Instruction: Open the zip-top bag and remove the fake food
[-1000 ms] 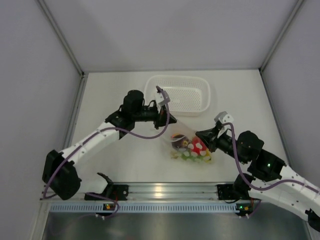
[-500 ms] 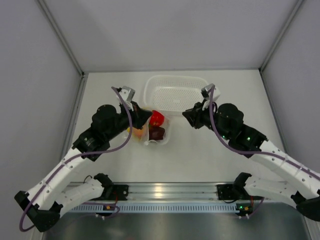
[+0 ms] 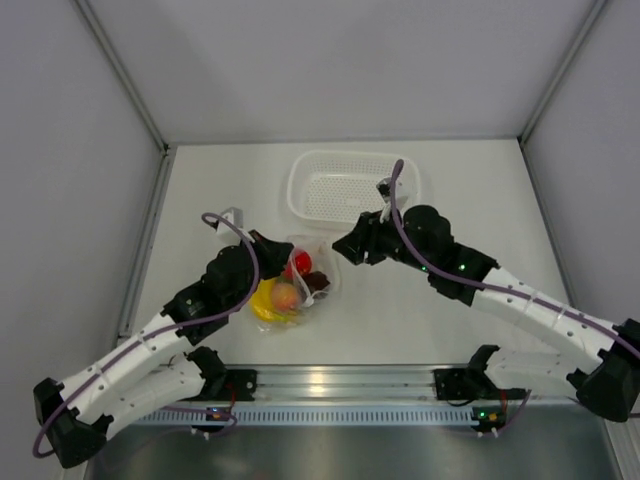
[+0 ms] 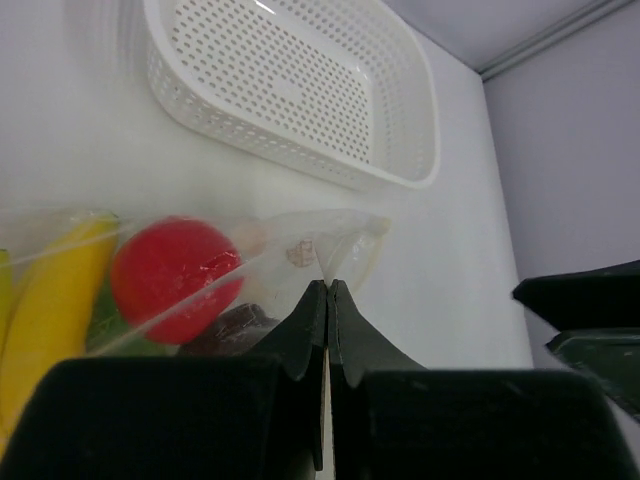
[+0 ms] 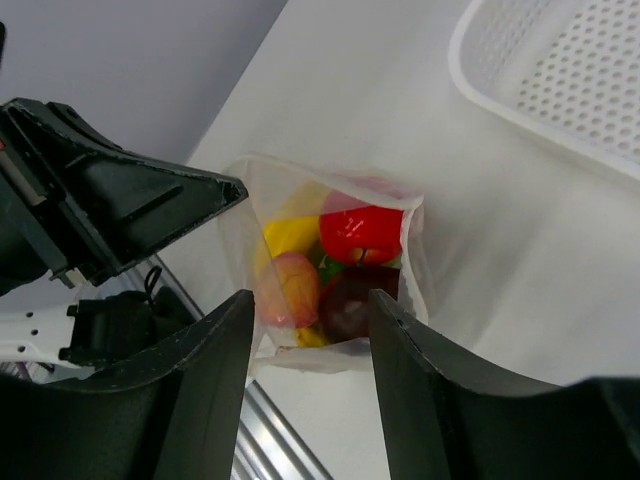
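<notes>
The zip-top bag (image 3: 300, 290) lies on the table with its mouth gaping toward my right gripper. Inside is the fake food: a red tomato (image 5: 360, 232), an orange-peach fruit (image 5: 290, 288), a dark maroon fruit (image 5: 352, 302) and a yellow banana bunch (image 4: 50, 300). My left gripper (image 4: 328, 285) is shut on the bag's upper edge, also seen from above (image 3: 284, 244). My right gripper (image 5: 310, 298) is open with nothing between its fingers. It hovers just right of the bag's mouth (image 3: 342, 250) and looks down into it.
A white perforated basket (image 3: 318, 160) stands behind the bag, near the back of the table. The metal rail (image 3: 320, 380) with both arm bases runs along the near edge. Grey walls close in the left, right and back.
The right gripper has let go of the bag, opened and swung to the bag's mouth. The left gripper has carried the bag to the left, still shut on its edge.
</notes>
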You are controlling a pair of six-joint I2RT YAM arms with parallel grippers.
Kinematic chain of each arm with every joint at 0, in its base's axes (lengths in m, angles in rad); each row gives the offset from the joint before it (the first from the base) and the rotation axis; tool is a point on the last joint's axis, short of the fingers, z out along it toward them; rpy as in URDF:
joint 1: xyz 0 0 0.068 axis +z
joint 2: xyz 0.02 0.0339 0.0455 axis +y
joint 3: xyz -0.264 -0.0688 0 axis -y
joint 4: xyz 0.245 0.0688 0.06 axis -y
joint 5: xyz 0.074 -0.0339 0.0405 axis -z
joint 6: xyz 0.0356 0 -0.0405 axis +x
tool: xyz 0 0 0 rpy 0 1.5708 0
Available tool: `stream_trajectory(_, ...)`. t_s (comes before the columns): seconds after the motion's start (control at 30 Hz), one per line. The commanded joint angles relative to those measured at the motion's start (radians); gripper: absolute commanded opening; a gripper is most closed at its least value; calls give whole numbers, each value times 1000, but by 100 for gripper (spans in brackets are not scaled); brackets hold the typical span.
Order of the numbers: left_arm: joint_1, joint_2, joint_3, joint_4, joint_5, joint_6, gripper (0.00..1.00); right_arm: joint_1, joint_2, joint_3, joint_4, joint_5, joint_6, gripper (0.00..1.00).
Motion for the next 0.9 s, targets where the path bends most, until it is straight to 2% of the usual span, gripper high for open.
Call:
stream_trajectory(0.0,-21,-37,-31,137,-97,-109,0,63,63,-34,127,-3,121,50)
stream_trajectory(0.3,-70,-37,-88,138,-144,-168,0,172,368,-5,227,112,212,51)
stream_trajectory(0.4,-76,-42,-108,139,-163,-188,0,175,415,-29,268,161,244,52)
stream_trajectory(0.47,-76,-36,-122,139,-163,-188,0,177,458,-48,275,201,244,55)
stream_trajectory(0.7,-76,-13,-168,139,-152,-191,0,178,563,-43,327,200,186,69)
stream_trajectory(0.8,-76,-24,-201,136,-151,-194,0,177,597,-29,310,203,178,71)
stream_trajectory(0.87,-78,-33,-218,134,-152,-197,0,178,614,-16,281,212,179,75)
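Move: The dark fruit in the open zip-top bag lies about 8 cm to the right hand's left, 2 cm ahead and some 23 cm below. The red apple sits roughly 4 cm left of that fruit and 3 cm farther out; the peach, 8 cm left of it and 4 cm nearer. From the left hand, still pinching the bag's rim, the dark fruit is about 4 cm right, level fore and aft, 19 cm down. The bag's open mouth takes the right hand, which plunges about 20 cm and some 8 cm to the left, mostly early on, then sinks almost straight. Its fingers tip steeper by around 20 degrees, reach in under the zip lip towards the dark fruit and spread wider late in the descent. The left hand keeps its pinch on the rim, first near still, then lowering 5 cm or so. ##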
